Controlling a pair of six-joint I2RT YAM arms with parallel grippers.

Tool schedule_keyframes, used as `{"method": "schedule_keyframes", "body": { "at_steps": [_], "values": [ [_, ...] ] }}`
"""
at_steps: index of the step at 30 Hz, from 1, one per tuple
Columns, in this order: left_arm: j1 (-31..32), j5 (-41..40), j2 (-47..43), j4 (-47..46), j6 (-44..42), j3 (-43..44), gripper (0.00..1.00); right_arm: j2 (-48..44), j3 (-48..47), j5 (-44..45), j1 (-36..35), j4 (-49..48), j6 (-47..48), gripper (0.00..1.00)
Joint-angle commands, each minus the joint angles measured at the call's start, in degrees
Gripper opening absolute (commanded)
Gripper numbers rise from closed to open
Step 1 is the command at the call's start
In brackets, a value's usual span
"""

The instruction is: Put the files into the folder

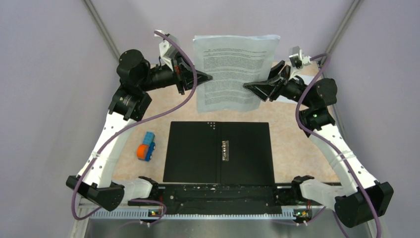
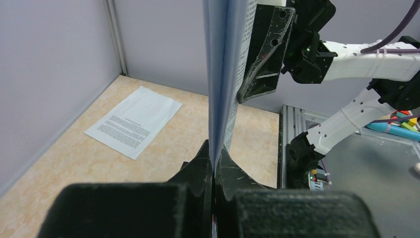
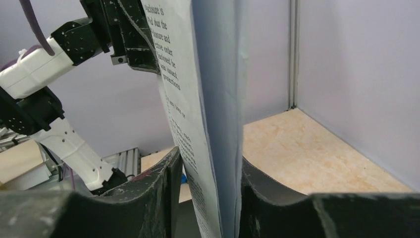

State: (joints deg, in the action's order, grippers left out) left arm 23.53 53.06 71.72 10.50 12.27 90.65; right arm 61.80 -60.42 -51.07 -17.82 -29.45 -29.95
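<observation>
The files hang upright in the air over the far half of the table, printed side toward the top camera. My left gripper is shut on their left edge; the left wrist view shows the fingertips pinched on the stack. My right gripper reaches in from the right. Its jaws stand apart around the right edge of the files, with a gap on one side. The folder lies open and flat below, black inside up, its metal clip along the spine.
One more printed sheet lies flat on the beige tabletop near the far wall. A small blue-and-orange block sits left of the folder. Grey walls close in the back and both sides.
</observation>
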Motion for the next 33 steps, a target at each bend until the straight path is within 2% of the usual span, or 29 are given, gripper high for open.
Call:
{"method": "schedule_keyframes", "body": {
  "at_steps": [1, 6, 9, 10, 13, 19, 22, 26, 33],
  "values": [
    [-1.1, 0.8, -0.8, -3.6, 2.6, 1.8, 0.0, -0.6, -3.1, -0.2, 0.1, -2.6, -2.7, 0.34],
    [-1.2, -1.3, -0.3, -4.5, 5.9, 0.1, 0.0, 0.2, -5.0, 2.7, 0.0, 2.0, -5.3, 0.19],
    [-1.1, -4.3, -0.1, -6.2, 9.8, -2.8, 0.0, 0.5, -7.2, 6.4, -0.1, 11.0, -4.5, 0.02],
    [-0.9, -5.3, 0.1, -6.9, 11.3, -3.9, 0.0, 0.3, -7.9, 8.7, -0.3, 15.2, -3.7, 0.0],
    [1.9, -9.5, 0.9, -7.2, 13.8, -7.0, 0.0, -0.5, -9.0, 16.6, -1.9, 27.5, -2.0, 0.0],
    [7.9, -23.6, 5.9, -6.2, 22.3, -14.3, 0.0, -0.3, -9.7, 39.2, -6.4, 56.2, 1.3, 0.0],
    [10.5, -28.8, 8.5, -9.1, 26.7, -20.5, 0.0, -2.9, -3.7, 43.1, -6.4, 59.6, 0.9, 0.0],
    [14.1, -32.1, 13.8, -14.3, 31.8, -26.5, 0.0, -5.9, 6.6, 43.7, -6.4, 59.2, -0.8, 0.0],
    [19.6, -34.4, 24.9, -14.3, 33.6, -28.0, 0.0, -7.1, 19.4, 48.6, -6.5, 57.4, -1.1, 0.0]
  ]
}}
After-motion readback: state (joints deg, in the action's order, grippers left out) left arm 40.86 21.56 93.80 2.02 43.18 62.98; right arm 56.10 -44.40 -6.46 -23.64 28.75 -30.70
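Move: The files hang upright between the hands, already pinched at their left edge: their middle lies about 7 cm to the left hand's right and 4 cm to the right hand's left, level with both. The open folder's right half, the goal, is about 46 cm below the left hand, 14 cm right and 3 back; from the right hand, 42 cm below, 4 left and 3 back. From the left hand, the metal clip is 4 cm right, 2 back, the folder's left half 12 cm left, 3 back. The files' right edge gets pinched as the right fingers, half open around it, close fully; the left keeps its pinch. After hovering for this, both hands carry the files down some 30 cm and 8–10 cm right towards the folder's right half, bulging forward before easing back, and tipping about 60 degrees so the sheets' top leans forward. ##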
